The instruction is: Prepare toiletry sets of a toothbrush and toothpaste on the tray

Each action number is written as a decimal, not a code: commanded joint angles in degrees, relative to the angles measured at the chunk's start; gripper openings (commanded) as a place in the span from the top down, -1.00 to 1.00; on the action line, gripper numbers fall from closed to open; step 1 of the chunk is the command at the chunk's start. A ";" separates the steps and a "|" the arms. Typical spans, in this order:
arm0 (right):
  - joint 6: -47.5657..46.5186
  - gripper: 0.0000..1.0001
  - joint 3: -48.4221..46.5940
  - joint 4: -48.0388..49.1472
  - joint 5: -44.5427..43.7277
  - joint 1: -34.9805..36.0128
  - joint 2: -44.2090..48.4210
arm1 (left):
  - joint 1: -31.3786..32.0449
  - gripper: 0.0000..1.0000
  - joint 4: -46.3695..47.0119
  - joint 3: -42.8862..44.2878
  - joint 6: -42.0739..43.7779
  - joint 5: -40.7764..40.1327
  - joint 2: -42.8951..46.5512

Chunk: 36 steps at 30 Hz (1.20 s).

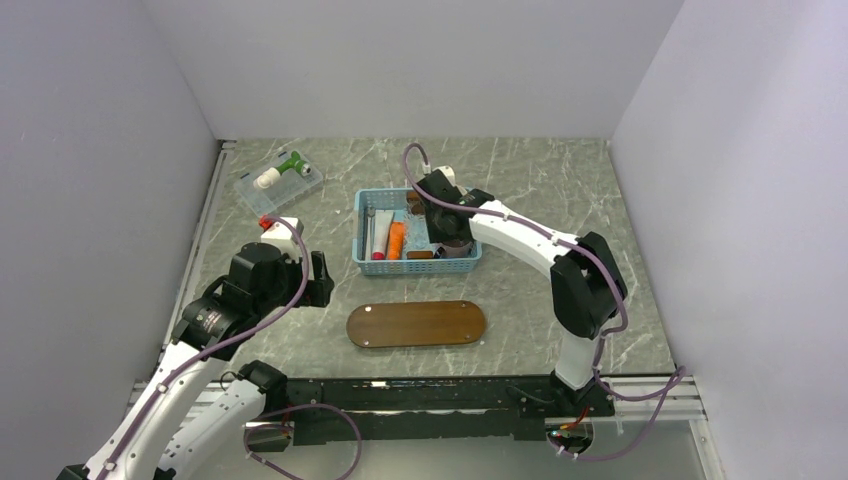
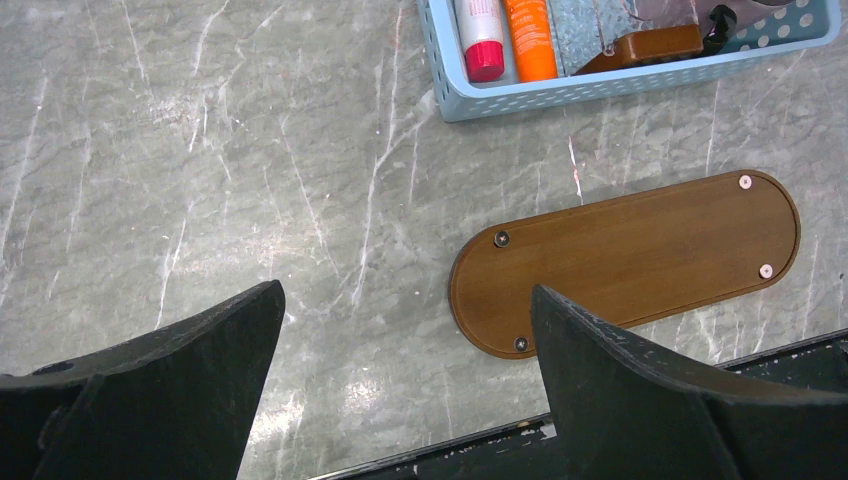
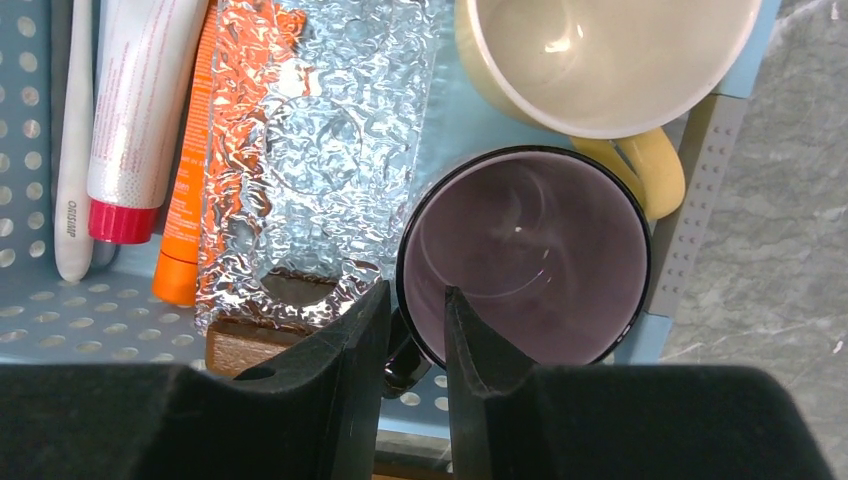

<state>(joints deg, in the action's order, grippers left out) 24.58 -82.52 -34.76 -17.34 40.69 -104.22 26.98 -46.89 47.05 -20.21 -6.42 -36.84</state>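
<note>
The orange toothpaste (image 3: pixel 183 225) lies in the light-blue basket (image 1: pixel 416 268), beside a white tube with a red cap (image 3: pixel 140 110). The slim white toothbrush (image 3: pixel 74 150) lies along the basket's left wall. In front of the basket the brown wooden tray (image 1: pixel 416 324) rests bare on the table. My right gripper (image 3: pixel 415 295) is down in the basket's right end, jaws narrowed astride the rim of a dark mug (image 3: pixel 525 260), one finger outside by the handle and one inside. Whether they press the wall does not show. My left gripper (image 2: pixel 405 290) hangs open left of the tray (image 2: pixel 640 255), holding nothing.
The basket also holds a pale yellow mug (image 3: pixel 600 60), a crinkled foil packet (image 3: pixel 320 150) and a brown wooden block (image 3: pixel 250 350). At the back left stands a clear plastic box (image 1: pixel 280 180) with a green and white item. Grey walls close in the table.
</note>
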 commanded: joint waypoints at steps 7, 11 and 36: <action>0.91 0.49 1.94 2.32 1.44 -0.21 -1.46 | 0.15 -0.99 1.82 -0.19 0.87 -1.07 -0.02; 0.95 0.54 2.44 2.74 1.77 -0.27 -1.46 | 0.16 -0.99 1.83 -0.12 0.87 -1.04 -0.31; -2.42 1.00 -0.86 -0.66 -5.56 -0.34 5.34 | 0.17 -0.99 1.66 -0.03 0.86 -1.32 -1.22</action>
<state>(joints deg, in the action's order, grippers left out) 23.38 -80.82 -32.47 -16.01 40.99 -104.42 26.98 -46.94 47.05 -20.18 -6.92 -38.11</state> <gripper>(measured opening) 0.031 0.994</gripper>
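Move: Just ahead and to the right of the half-open right fingers is the middle of the purple mug, about 2 cm forward, 3 cm right and 4 cm down, its near-left rim between the fingertips. The yellow mug stands about 8 cm beyond the purple mug. The brown block lies roughly 5 cm left and 2 cm back of the hand, the orange tube 11 cm left and 1 cm ahead. For the left hand the purple mug is some 15 cm ahead, 27 cm right and 12 cm below. Sinking about 2 cm with a slight draw back, the right hand lowers its fingers astride the purple mug's left rim, beside the handle, and pauses there. The fingers then shut and pinch the rim, the hand shifting a little to the left, and with the grip kept it starts to rise, about 1 cm. ##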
